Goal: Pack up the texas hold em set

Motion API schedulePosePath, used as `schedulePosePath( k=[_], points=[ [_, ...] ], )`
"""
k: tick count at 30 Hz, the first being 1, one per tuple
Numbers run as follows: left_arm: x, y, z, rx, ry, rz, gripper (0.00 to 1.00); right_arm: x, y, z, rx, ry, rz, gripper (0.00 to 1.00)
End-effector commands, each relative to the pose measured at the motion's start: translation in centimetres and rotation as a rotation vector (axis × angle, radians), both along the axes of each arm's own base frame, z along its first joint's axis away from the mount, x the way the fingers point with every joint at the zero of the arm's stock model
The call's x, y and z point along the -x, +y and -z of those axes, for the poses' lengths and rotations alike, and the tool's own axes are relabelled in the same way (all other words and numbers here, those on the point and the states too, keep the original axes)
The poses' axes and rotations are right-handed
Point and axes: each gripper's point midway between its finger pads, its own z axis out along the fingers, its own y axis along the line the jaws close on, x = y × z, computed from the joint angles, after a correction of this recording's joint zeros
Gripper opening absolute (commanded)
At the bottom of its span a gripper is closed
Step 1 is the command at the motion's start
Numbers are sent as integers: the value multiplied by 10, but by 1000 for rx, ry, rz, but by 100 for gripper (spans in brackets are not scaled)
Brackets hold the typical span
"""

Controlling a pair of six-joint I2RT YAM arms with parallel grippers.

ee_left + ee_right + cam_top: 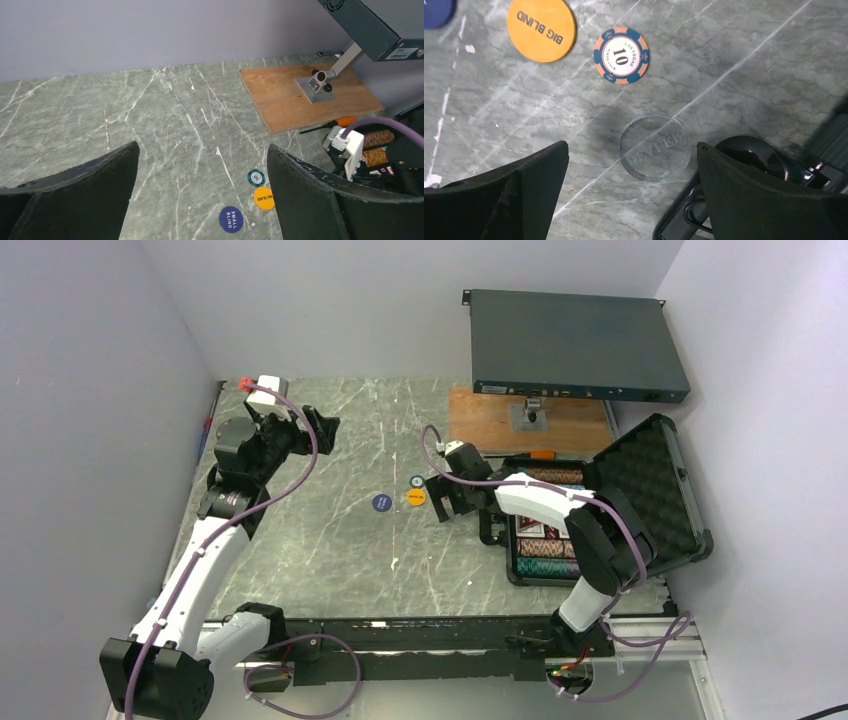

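Observation:
The black foam-lined case point(648, 495) lies open at the right, rows of striped chips point(546, 566) and cards inside. On the table left of it sit a blue SMALL BLIND button point(381, 502) point(231, 219), a yellow BIG BLIND button point(417, 497) point(263, 197) point(541, 30) and a teal chip point(416, 480) point(256, 176). My right gripper point(440, 496) point(632, 150) hangs open and empty just above a clear dealer button point(653, 146). An orange-and-blue chip marked 10 point(621, 55) lies beyond it, and the case handle point(704, 210) is beside the right finger. My left gripper point(322, 430) point(203, 150) is open, raised at the far left.
A large dark rack-mount box point(575, 345) stands on a metal stand over a wooden board point(500, 420) at the back right. An orange-handled screwdriver point(345, 121) lies between the board and the case. Walls close in the left, back and right sides.

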Motion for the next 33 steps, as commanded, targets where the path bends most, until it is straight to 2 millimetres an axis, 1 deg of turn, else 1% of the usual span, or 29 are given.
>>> schedulePosePath(
  k=[1,7,10,15,22,25,29,33],
  points=[
    [0,-4,-31,19,-80,19,99,-4,6,-4,25,10,-76,99],
    [0,-6,-31,24,-76,29,99,5,-4,11,35,44,-64,98],
    [0,-6,-30,25,-75,32,99,4,-9,17,49,50,-51,95],
    [0,-6,-29,25,-72,30,99,4,-12,23,56,57,-47,91],
    [0,-7,-30,27,-72,36,99,9,-10,33,39,88,-63,79],
    [-1,-8,-29,27,-71,36,99,9,-10,35,46,94,-62,71],
    [-1,-7,-29,26,-72,36,99,4,-12,31,57,70,-44,63],
    [-1,-7,-27,26,-67,34,99,-1,-8,20,55,39,-31,51]
  ],
)
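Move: Just below the right hand lies the clear dealer button, about 1 cm back, some 2 cm to its right and roughly 3 cm down. The number-10 chip lies about 3 cm ahead and 4 left of the hand, the orange big blind about 3 ahead and 9 left; the case handle is some 2 cm back and 8 right. From the idle left hand the button is about 27 cm right, 6 back and 31 down. Sinking about 3 cm with its wide-open fingers astride the clear dealer button, the right hand also eases some 1.5 cm right and a little back, tipping slightly steeper. The fingers narrow steadily to a bit over half open, and by the end their tips meet the button's rim from both sides, the hand having stopped sinking. ##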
